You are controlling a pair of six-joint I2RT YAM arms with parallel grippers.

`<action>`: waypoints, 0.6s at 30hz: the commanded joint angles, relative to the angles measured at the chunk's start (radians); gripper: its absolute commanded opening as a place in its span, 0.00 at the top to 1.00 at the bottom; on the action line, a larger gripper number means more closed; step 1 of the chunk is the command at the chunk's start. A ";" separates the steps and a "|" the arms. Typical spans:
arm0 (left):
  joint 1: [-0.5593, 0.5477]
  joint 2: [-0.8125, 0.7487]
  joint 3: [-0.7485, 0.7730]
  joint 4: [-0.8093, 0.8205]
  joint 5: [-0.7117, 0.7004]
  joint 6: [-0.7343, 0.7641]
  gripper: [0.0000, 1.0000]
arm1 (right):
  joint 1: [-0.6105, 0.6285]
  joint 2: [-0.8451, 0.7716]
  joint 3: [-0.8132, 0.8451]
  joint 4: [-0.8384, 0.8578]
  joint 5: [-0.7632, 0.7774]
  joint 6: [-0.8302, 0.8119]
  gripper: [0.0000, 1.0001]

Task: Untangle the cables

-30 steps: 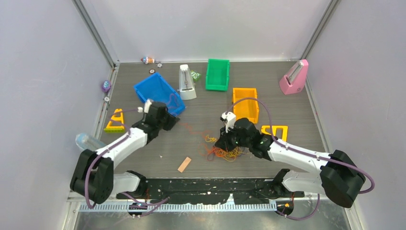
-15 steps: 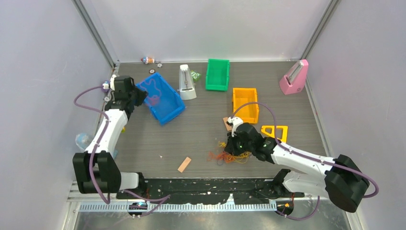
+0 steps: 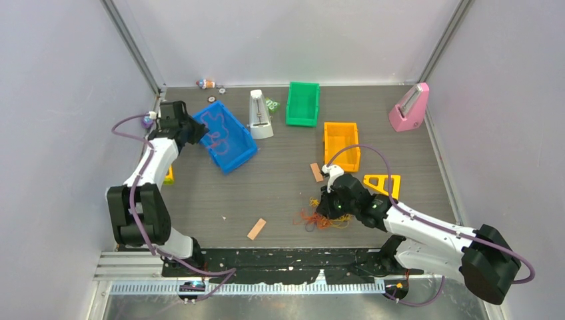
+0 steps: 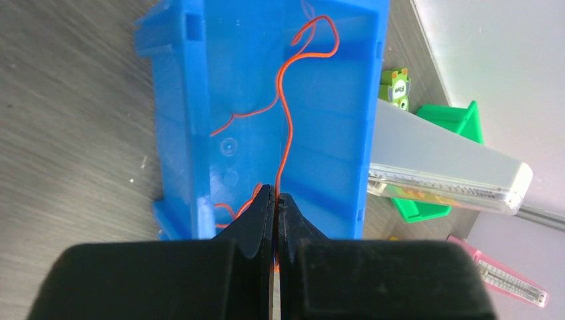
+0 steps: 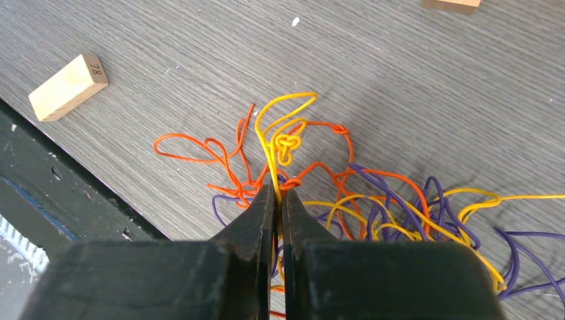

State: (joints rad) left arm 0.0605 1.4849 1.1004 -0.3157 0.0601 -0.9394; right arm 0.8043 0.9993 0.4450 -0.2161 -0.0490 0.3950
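The cables [image 3: 320, 219] lie as a loose tangle of orange, yellow and purple strands [image 5: 373, 207] on the grey table, near the front middle. My right gripper [image 3: 328, 207] [image 5: 278, 193] is down at the tangle's edge, shut on a yellow cable that loops up to a small knot [image 5: 285, 145]. My left gripper [image 3: 193, 130] [image 4: 276, 195] is at the far left, at the rim of the blue bin [image 3: 240, 153] [image 4: 333, 133]. It is shut on a single orange-red cable [image 4: 286, 127] that trails across the bin's floor [image 3: 216, 137].
Two wooden blocks [image 3: 256, 229] [image 3: 316, 172] lie near the tangle, both showing in the right wrist view [image 5: 68, 87]. A grey metronome [image 3: 259, 115], green bin [image 3: 302, 103], orange bin [image 3: 341, 145], pink metronome [image 3: 410, 108] and yellow triangle frame [image 3: 382, 183] stand behind.
My left arm has moved from the blue bin's front edge to its left rim, drawing the orange-red cable out of the tangle into the blue bin. My right gripper has shifted slightly right and nearer.
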 commanded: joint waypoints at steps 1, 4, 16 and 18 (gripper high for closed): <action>-0.004 0.039 0.115 0.016 0.064 0.020 1.00 | 0.004 0.004 0.056 0.030 -0.005 -0.009 0.95; -0.031 0.016 0.146 -0.007 0.019 0.052 1.00 | 0.005 0.018 0.067 0.039 -0.016 -0.011 0.95; -0.067 0.015 0.112 0.051 -0.010 0.012 1.00 | 0.004 0.041 0.127 0.110 -0.112 -0.045 0.94; -0.089 0.031 0.069 0.105 0.019 -0.021 1.00 | 0.004 0.050 0.133 0.110 -0.114 -0.046 0.95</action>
State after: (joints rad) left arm 0.0021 1.4899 1.2308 -0.3119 0.0162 -0.9009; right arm 0.8043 1.0367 0.5198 -0.1631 -0.1406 0.3676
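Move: My left hand, shut on the orange cable, is over the blue bin: the bin's middle lies about 3 cm ahead, 4 cm to the right and 13 cm below. From that hand the white metronome stands some 15 cm right and 5 cm ahead, the green toy about 19 cm right and 12 cm ahead. My right hand holds the yellow knot of the tangle, whose middle is some 3 cm right, 1 cm back and 5 cm below; the near wooden block lies about 19 cm left and 5 cm back, the far block about 13 cm straight ahead. Keeping the orange cable pinched, I ease my left hand forward a couple of centimetres over the blue bin, then lift it about 5 cm, tipping the fingers up slightly. Meanwhile my right hand keeps its hold on the yellow knot and draws it up and to the left, about 3 cm each way, away from the far side of the tangle and towards the near block's side. ##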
